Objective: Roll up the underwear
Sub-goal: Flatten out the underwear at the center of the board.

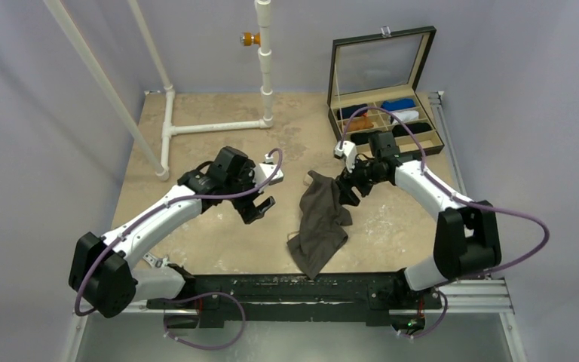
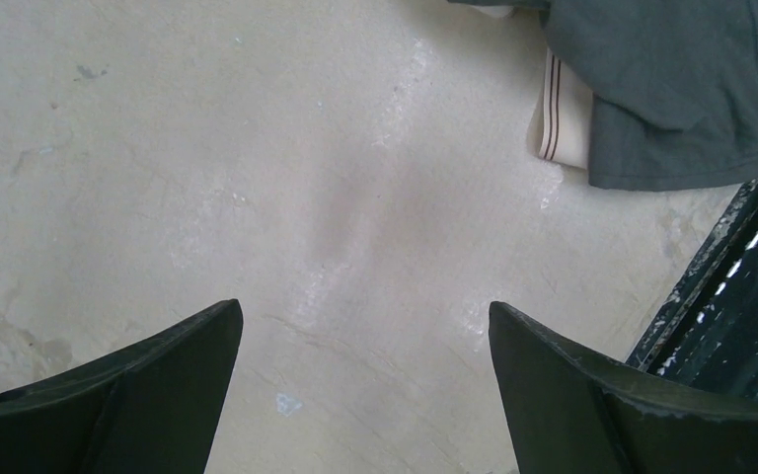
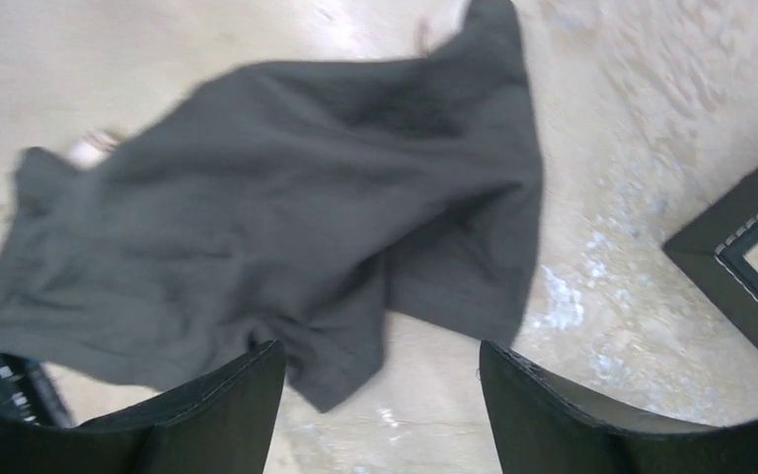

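The underwear lies loose and crumpled on the table, a dark grey strip running from mid-table toward the near edge. My left gripper hovers open to its left, apart from it. The left wrist view shows bare table between the left gripper's fingers, with the underwear and its pale waistband at the upper right. My right gripper sits open at the cloth's far right end. In the right wrist view the underwear spreads ahead of the right gripper, one corner hanging between the wide jaws, ungripped.
An open black box with rolled garments in its compartments stands at the back right; its corner shows near the right gripper. A white pipe frame lies at the back left. A black rail runs along the near edge, under the cloth's lower end.
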Controlling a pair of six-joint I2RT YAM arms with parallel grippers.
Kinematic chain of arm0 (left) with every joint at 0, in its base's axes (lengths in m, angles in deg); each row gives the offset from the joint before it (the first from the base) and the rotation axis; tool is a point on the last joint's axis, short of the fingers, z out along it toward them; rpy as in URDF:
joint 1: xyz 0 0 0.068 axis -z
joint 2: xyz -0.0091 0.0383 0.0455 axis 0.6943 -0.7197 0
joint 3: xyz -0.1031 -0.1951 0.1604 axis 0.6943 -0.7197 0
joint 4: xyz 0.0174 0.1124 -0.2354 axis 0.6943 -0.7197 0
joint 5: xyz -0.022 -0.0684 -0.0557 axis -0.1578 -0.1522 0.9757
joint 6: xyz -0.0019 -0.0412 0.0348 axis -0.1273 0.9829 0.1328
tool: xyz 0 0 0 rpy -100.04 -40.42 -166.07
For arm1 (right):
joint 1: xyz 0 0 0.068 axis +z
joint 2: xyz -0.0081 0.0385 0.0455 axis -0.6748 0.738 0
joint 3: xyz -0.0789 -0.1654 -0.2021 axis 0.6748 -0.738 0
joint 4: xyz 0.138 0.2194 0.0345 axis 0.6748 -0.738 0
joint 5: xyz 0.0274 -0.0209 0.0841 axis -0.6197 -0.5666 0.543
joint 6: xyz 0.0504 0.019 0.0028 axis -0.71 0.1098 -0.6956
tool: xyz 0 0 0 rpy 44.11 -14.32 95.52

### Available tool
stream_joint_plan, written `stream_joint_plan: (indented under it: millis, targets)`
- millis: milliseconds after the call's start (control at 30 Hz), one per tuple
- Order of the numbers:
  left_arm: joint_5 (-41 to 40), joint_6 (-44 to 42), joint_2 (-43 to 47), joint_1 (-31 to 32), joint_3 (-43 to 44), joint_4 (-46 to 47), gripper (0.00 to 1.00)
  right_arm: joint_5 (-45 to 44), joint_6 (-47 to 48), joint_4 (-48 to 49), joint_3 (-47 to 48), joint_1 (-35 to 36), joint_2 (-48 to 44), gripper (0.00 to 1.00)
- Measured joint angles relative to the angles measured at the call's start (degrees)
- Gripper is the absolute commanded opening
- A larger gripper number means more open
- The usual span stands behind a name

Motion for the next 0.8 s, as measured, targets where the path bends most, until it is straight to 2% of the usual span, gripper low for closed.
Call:
stream_joint_plan:
  millis: [200, 467, 633, 800]
  targets:
    - [-1.79, -1.05, 2.21, -0.35, -2.82, 1.14, 0.94, -7.63, -1.95, 6.8, 0.02, -0.39, 7.76, 0.63]
    - [-2.64, -1.07, 1.86, -0.37, -2.86, 2.14, 0.94, -12.85, -3.13, 9.81, 0.5, -0.42, 13.9, 0.53]
    - [-3.52, -1.01, -0.26, -0.52, -2.34, 2.89, 0.94, -13.99, -4.09, 11.63, 0.59, -0.39, 15.37, 0.39]
    - [-3.67, 0.31, -2.71, -1.81, -0.5, 5.55, 0.94, -14.25, -5.09, 13.0, 0.94, -0.39, 16.2, 0.14]
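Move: The underwear's far-right corner lies about 6 cm ahead of the right hand, 3 cm to its right and 8 cm below. The underwear's middle is some 4 cm back and 3 cm left of that hand, and the open box's middle about 22 cm ahead and 13 cm right. From the left hand the corner is roughly 9 cm ahead, 20 cm right and 10 cm below. Right hand sinks about 8 cm, forward-right, fingers closing on the underwear's far-right corner; left edges forward 3 cm. ##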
